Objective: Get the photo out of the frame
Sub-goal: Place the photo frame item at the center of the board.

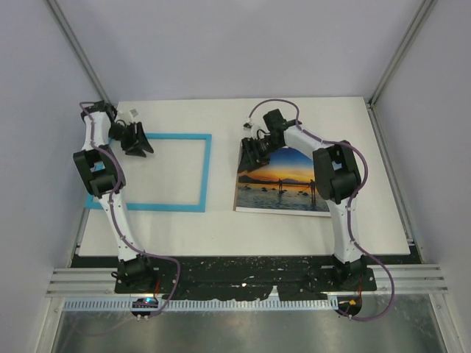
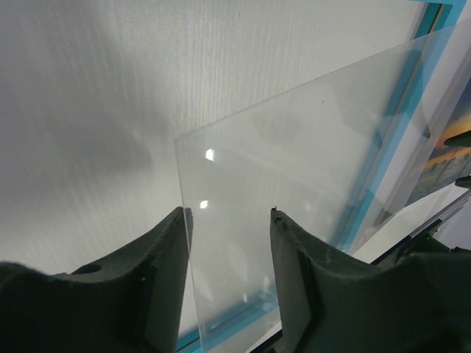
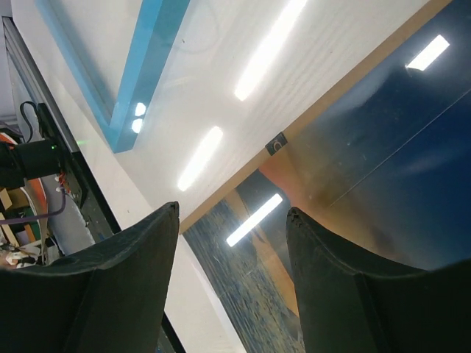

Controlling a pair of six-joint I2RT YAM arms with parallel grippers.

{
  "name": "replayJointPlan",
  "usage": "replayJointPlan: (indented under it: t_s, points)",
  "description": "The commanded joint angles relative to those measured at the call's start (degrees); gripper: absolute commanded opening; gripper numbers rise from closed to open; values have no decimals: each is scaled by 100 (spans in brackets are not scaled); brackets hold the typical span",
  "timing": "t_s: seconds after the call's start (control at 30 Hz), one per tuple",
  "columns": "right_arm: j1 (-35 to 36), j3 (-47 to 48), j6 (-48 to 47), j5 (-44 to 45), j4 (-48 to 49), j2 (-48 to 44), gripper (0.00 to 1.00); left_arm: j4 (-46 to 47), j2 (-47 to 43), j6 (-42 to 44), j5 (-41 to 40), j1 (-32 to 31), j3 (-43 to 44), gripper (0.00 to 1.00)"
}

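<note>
The light-blue frame (image 1: 204, 173) lies flat at the left of the white table, with nothing but table showing inside it. The photo (image 1: 283, 184), a sunset print, lies apart from it at the right, on a thin brown board whose edge (image 3: 243, 184) shows beside it. My left gripper (image 1: 137, 143) hangs over the frame's far left corner. In the left wrist view its jaws (image 2: 228, 213) stand apart, and a clear pane (image 2: 294, 169) runs between them, its edge by the left finger. My right gripper (image 1: 254, 153) hovers open (image 3: 232, 209) over the photo's (image 3: 353, 169) far left corner, holding nothing.
The clear pane reaches across to the frame's right bar (image 2: 401, 110), with the photo (image 2: 449, 162) beyond it. Grey walls and metal posts close in the back and sides. The black base plate (image 1: 243, 272) runs along the table's near edge. Bare table (image 1: 221, 232) lies in front of frame and photo.
</note>
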Motion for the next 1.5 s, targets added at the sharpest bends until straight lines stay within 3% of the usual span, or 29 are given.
replayJointPlan:
  t_s: [0.0,0.2,0.27,0.57,0.93,1.47]
  points:
    - [54,-99,204,231,153,-73,65,114,-574,-120,-37,48,-20,54]
    - [54,-266,230,362,153,-223,65,307,-873,-287,-335,48,-310,72]
    - [54,-336,256,433,144,-258,65,307,-934,-323,-388,48,-362,74]
    - [45,-495,239,607,232,-829,66,510,-1391,-446,-195,57,-863,75]
    - [45,-592,643,829,311,-232,67,562,-2410,-341,244,48,-1759,75]
    - [239,-881,1705,-93,1162,-65,67,536,-3861,20,385,57,-2849,76]
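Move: My left fingers are already part open at the left end of the clear sheet, near its far corner; the sheet's middle lies about 16 cm to their right, 8 cm back and just below. The blue frame's middle is some 4 cm right and 8 cm back of that hand. From my right hand, the sheet's middle is roughly 19 cm left and 4 cm back, and the photo's middle 13 cm right and 5 cm back, both slightly lower. I spread my left fingers wider to clear the sheet's edge, then lift that hand away, slowly at first, ending about 13 cm higher and 8 cm back, a little to the right and tipped some 10 degrees. My right hand keeps low and open over the photo's left end, sinking about 1.5 cm and shifting slightly right, then left again beside the sheet's right edge, turning a few degrees clockwise. ##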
